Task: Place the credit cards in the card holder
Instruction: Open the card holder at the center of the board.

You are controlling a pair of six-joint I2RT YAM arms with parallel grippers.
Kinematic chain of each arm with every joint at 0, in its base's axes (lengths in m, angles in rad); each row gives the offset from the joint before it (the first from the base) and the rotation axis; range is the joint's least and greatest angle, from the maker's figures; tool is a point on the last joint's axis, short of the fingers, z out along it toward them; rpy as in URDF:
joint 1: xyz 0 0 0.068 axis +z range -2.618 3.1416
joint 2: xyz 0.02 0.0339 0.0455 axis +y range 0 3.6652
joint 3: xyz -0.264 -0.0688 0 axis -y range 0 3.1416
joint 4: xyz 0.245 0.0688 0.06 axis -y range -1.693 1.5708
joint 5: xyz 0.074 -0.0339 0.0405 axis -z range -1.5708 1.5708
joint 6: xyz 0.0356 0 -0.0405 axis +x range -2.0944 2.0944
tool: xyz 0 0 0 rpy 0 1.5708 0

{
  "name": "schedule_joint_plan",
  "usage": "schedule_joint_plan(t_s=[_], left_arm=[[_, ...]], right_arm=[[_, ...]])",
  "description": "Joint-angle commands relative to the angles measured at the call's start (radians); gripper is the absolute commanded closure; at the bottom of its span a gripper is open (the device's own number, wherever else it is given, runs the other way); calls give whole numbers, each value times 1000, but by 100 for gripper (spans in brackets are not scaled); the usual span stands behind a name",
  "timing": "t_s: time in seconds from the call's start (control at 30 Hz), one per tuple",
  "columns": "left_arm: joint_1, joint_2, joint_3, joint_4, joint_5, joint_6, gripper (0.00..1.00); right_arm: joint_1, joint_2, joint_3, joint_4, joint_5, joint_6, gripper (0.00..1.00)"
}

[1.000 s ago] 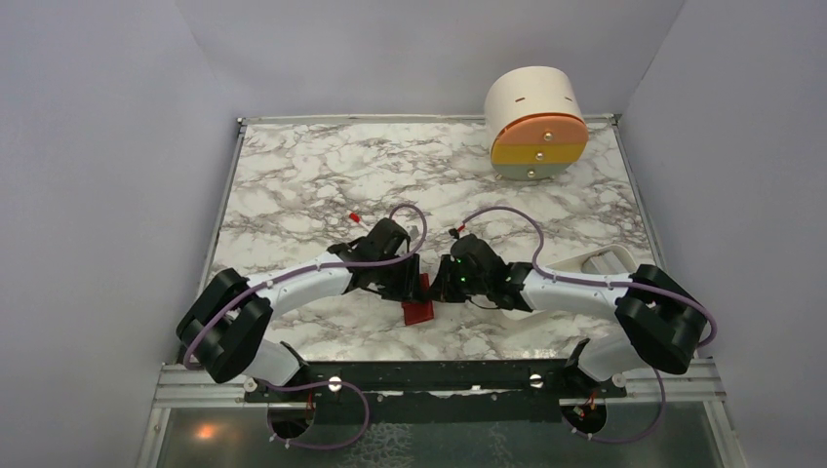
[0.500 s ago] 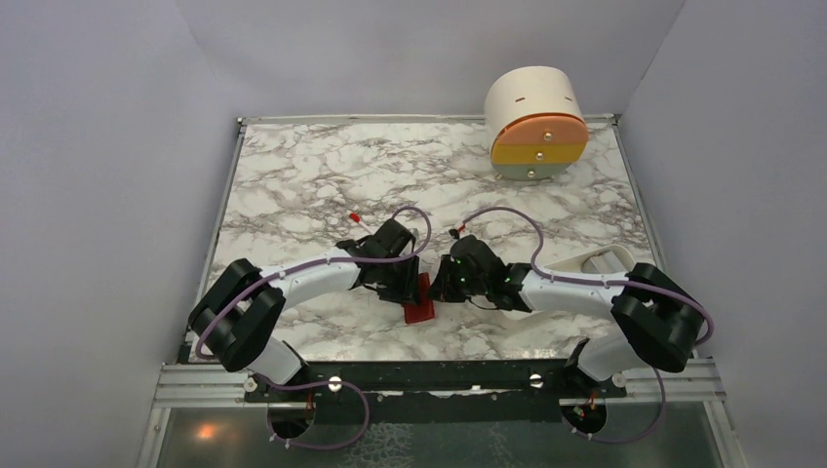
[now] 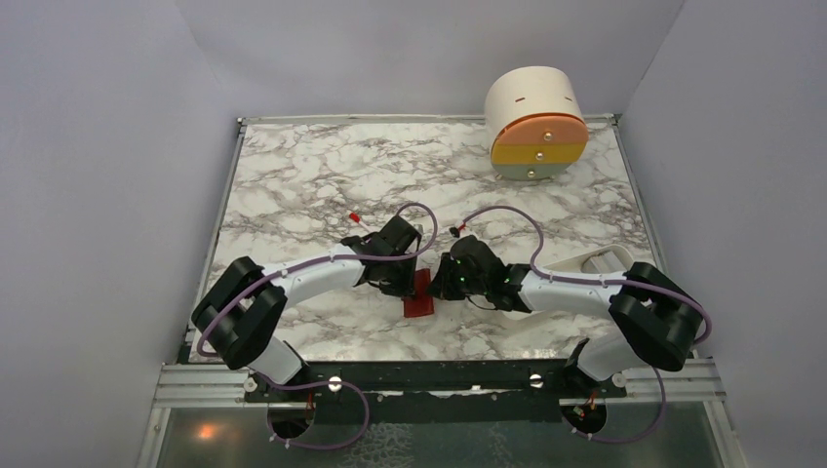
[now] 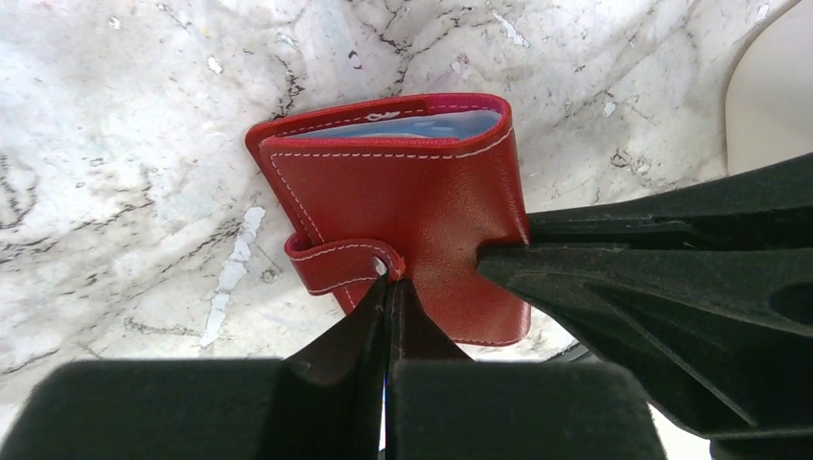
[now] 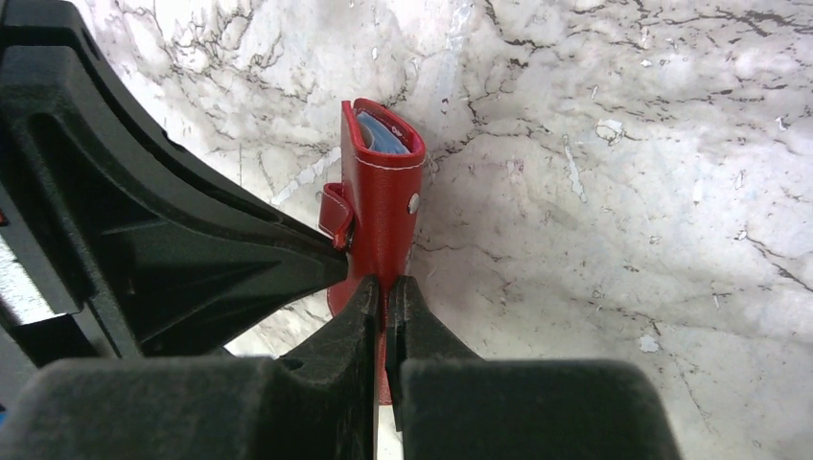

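The red card holder (image 3: 419,296) (image 4: 403,192) (image 5: 388,192) sits folded between the two arms, held on edge just above the marble. Blue credit cards (image 4: 403,126) (image 5: 379,134) show edge-on inside its open top. My right gripper (image 5: 385,283) (image 3: 435,289) is shut on the holder's folded side edge, with red leather between its jaws. My left gripper (image 4: 391,285) (image 3: 412,283) is shut, its tips pressed against the end of the snap strap (image 4: 340,264) beside the stud. I see nothing between its jaws.
A round cream drawer unit (image 3: 536,122) with orange, yellow and green fronts stands at the back right. A white oblong tray (image 3: 605,261) (image 4: 767,96) lies behind the right arm. The marble table (image 3: 312,175) has walls on three sides.
My left gripper has shut and edged right against the holder's strap. The right gripper keeps its hold, and the holder has shifted slightly.
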Motion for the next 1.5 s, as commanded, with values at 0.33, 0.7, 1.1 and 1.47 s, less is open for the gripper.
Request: schedule_joint_plan(t_s=[0.33, 0.7, 1.1, 1.47], left_arm=[[29, -150, -17, -76, -188, 8, 100], [48, -269, -41, -2, -56, -75, 100], [49, -327, -57, 65, 11, -121, 100], [49, -324, -55, 76, 22, -134, 100]], right_arm=[[2, 45, 31, -47, 88, -103, 99], [2, 62, 203, -334, 83, -126, 61], [3, -2, 224, -316, -51, -98, 42], [3, 5, 224, -281, -69, -86, 39]])
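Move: The left hand already pinches the strap's tip, with the card holder's middle about 1 cm to its right, level fore and aft and some 2 cm below. The right hand grips the holder's near side; its middle lies about 2 cm to the left and 1 cm down. The red marker lies some 14 cm ahead of the left hand and 9 cm to its left; the white tray is roughly 26 cm right of the right hand, 1 cm ahead. Still pinching the strap, left hand pulls left, then rises about 8 cm; right opens, releasing the holder. ##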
